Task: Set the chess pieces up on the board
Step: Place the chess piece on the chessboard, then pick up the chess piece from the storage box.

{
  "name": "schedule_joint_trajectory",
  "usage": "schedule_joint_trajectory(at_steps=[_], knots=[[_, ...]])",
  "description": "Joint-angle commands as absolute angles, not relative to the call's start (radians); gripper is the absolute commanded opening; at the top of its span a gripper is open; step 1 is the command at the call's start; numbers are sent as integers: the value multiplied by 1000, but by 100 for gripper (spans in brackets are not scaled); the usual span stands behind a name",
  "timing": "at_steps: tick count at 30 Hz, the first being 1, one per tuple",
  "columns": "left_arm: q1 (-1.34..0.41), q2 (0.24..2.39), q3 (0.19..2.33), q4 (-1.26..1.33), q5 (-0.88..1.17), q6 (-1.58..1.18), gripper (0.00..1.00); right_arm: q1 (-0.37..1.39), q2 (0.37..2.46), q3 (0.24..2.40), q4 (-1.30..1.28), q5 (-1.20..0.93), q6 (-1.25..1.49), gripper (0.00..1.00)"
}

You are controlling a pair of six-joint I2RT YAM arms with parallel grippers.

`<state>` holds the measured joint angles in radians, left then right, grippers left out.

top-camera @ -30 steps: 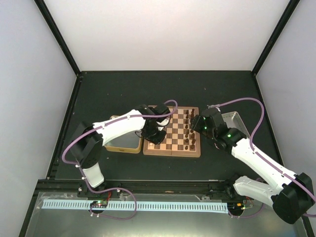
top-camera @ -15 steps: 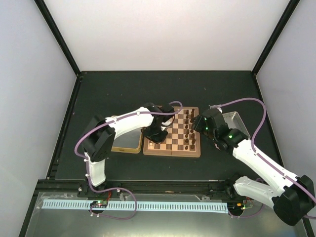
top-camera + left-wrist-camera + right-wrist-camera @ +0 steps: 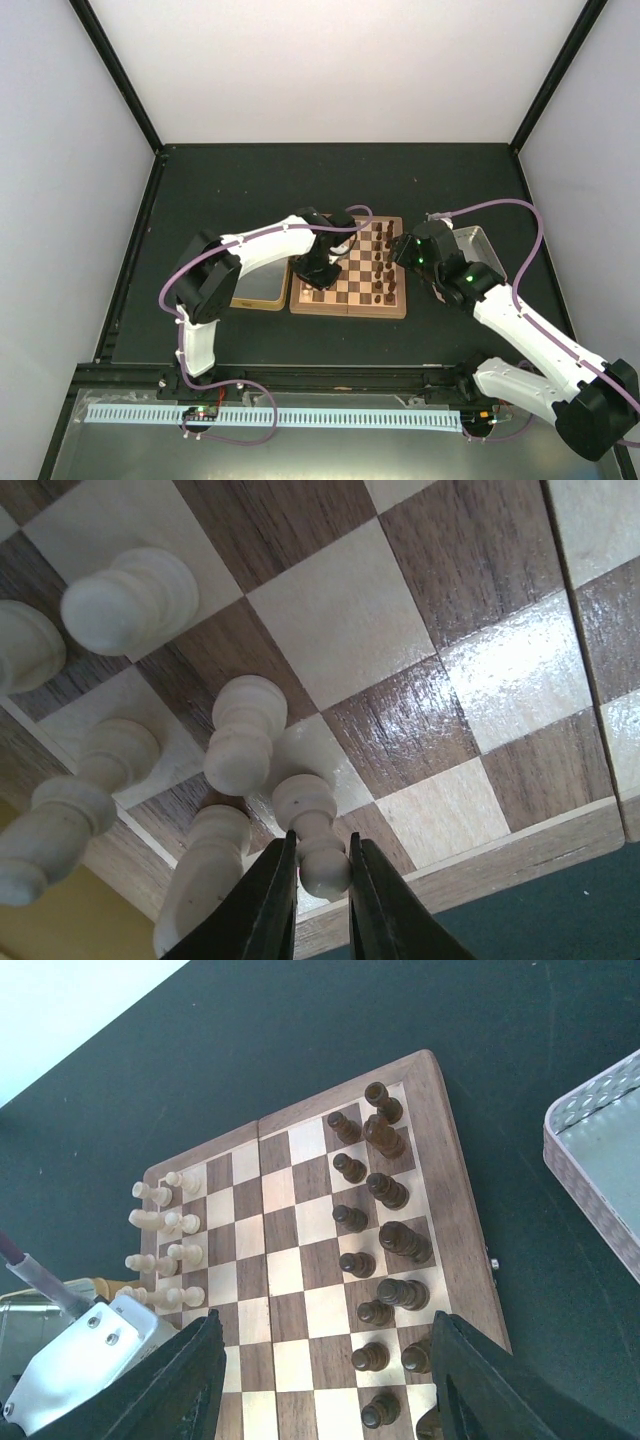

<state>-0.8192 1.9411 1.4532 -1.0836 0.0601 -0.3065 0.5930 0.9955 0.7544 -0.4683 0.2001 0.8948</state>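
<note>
The board lies mid-table with dark chess pieces in two columns on its right side and pale ones along its left. My left gripper is low at the board's left near corner. It is just opening around the round head of a pale pawn that stands upright on a light square near the border. Other pale pieces crowd close to its left. My right gripper hovers open above the board's right half, nothing between its fingers.
A gold-tan tin sits against the board's left edge, under my left arm. A silver-grey tray lies just right of the board, beside my right wrist. Dark table lies beyond the board's border.
My left arm's elbow has swung right while its gripper stayed at the board's left edge, settling lower with the pawn. The right arm has drawn back slightly to the right.
</note>
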Motion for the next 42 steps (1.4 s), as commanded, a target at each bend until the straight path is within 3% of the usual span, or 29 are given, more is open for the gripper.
schedule_joint_trajectory(at_steps=[1,6,23,34,42], knots=[[-812,1956,1494,-1103,33,-297,17,589,984,742,-473,222,881,57],[-810,1951,1499,-1099,29,-300,16,589,987,742,-469,218,884,57],[-772,1764,1506,-1078,74,-322,33,589,969,746,-473,195,884,57],[-544,1560,1188,-822,-12,-455,38,589,988,737,-453,161,891,56],[-434,1612,1075,-642,-23,-515,39,589,1013,747,-445,147,887,56]])
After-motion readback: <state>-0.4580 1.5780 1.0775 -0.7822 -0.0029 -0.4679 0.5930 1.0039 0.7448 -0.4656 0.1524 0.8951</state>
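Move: The last loose pawn lies in the tray near its far wall, roughly 13 cm left of the left hand, 9 cm ahead and 4 cm below; the tray's middle is about 15 cm left and 3 cm ahead. A pawn already stands free between its slightly open fingertips, with another pawn one square, about 3 cm, straight ahead, and a back-row piece 3 cm left, level with it. From the right hand, the tray pawn is some 30 cm left, 2 cm ahead and 16 cm down. Upward first, after the left fingers have spread wider around the standing pawn almost in place: the left hand rises about 8 cm clear of it, then arcs left and somewhat forward across the board's edge, sinking over the tray towards the last pawn. It travels some 12 cm left overall, turning about 30 degrees counter-clockwise and tipping its fingertips forward, fingers open and empty. ##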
